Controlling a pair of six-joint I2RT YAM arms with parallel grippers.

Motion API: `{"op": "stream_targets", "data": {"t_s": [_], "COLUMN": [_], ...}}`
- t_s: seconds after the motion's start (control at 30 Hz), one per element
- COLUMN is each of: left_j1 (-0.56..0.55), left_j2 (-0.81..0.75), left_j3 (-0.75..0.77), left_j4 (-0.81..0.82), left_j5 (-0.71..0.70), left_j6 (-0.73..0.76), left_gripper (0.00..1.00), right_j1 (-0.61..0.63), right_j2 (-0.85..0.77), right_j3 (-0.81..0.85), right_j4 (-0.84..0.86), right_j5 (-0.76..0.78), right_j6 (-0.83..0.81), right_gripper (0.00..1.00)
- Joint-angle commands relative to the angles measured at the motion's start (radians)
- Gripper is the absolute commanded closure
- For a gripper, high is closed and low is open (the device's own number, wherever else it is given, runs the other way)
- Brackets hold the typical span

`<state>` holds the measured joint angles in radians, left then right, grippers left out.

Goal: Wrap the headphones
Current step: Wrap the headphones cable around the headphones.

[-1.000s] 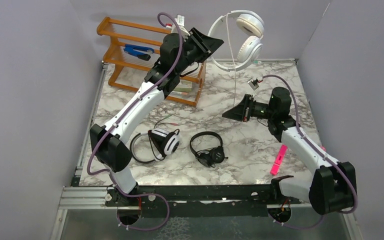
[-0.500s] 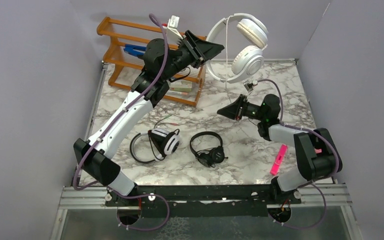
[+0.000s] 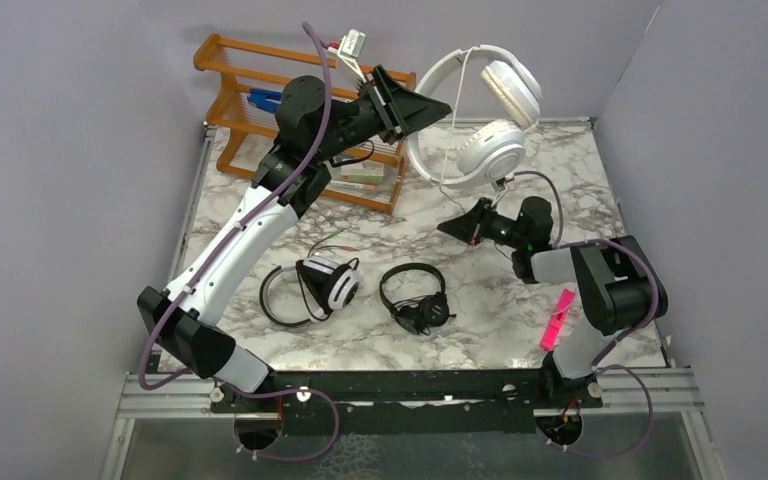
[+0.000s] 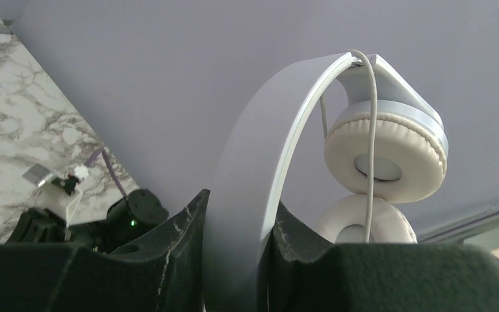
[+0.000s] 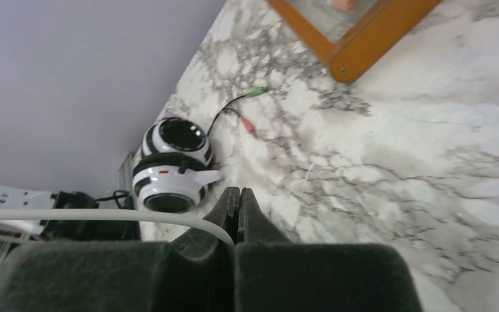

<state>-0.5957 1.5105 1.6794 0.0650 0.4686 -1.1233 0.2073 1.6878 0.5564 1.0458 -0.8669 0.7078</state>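
My left gripper (image 3: 432,106) is raised over the back of the table and shut on the headband of the all-white headphones (image 3: 483,110). In the left wrist view the band (image 4: 237,195) stands clamped between the two fingers, with the cream ear pads (image 4: 384,151) and the white cord (image 4: 371,130) hanging behind. My right gripper (image 3: 454,227) hovers lower, shut on that white cord (image 5: 104,214), which runs into its jaws from the left. The white headphones with black pads (image 3: 326,281) and the small black headphones (image 3: 415,296) lie on the marble table (image 3: 500,300).
A wooden rack (image 3: 250,90) stands at the back left, holding a blue item and small boxes. A pink marker-like thing (image 3: 557,318) lies near the right arm's base. Green and red plugs (image 5: 252,97) of the black cord rest on the marble. Grey walls close in on three sides.
My left gripper has lifted the white headphones a little and turned them. The right arm has folded back at the elbow, and its jaws have shut on the white cord.
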Motion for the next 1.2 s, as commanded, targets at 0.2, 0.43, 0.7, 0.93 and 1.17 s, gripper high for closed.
{"op": "stream_targets", "data": {"t_s": [0.2,0.43,0.7,0.93,1.17], "left_j1": [-0.005,-0.033,-0.077,-0.150,-0.227], "left_j2": [-0.217,-0.284,-0.189,-0.113,-0.145], "left_j3": [-0.050,-0.224,-0.293,-0.292,-0.351], "left_j4": [-0.411,-0.643,-0.647,-0.582,-0.532], "left_j5": [0.252,-0.244,-0.548,-0.472,-0.472], "left_j6": [0.566,0.979,1.131,1.200,1.173], "left_gripper": [1.00,1.00,1.00,1.00,1.00], "right_j1": [-0.200,-0.299,-0.350,-0.351,-0.351], "right_j2": [-0.016,-0.014,0.028,-0.001,0.054], "right_j3": [0.254,0.653,1.051,1.132,1.245], "right_j4": [-0.497,-1.003,-1.439,-1.424,-1.488], "right_j5": [0.063,0.032,-0.075,-0.112,-0.126], "right_j6": [-0.197,-0.332,-0.435,-0.405,-0.409], "right_gripper": [1.00,1.00,1.00,1.00,1.00]}}
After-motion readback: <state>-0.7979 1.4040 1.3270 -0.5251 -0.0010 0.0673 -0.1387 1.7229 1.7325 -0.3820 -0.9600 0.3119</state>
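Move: The left hand grips the white headphones by the headband, their middle about 8 cm to its right and 2 cm ahead; the right hand's pinched cable is some 37 cm below it, 3 cm right and 2 cm ahead. From the right hand the white headphones hang roughly 37 cm above and 5 cm right, level fore and aft. The black headphones lie 12 cm below the right hand, 14 cm back and 5 cm left. Still pinching the cable, the right fingers draw it forward and to the right, about 14 cm each way, then some 20 cm up, ending above the headphones. Meanwhile the left hand, keeping its grip on the headband, dips back, then lowers the headphones about 27 cm with a smaller shift left, rolling roughly 70 degrees so its fingers swing from pointing right to pointing down. ##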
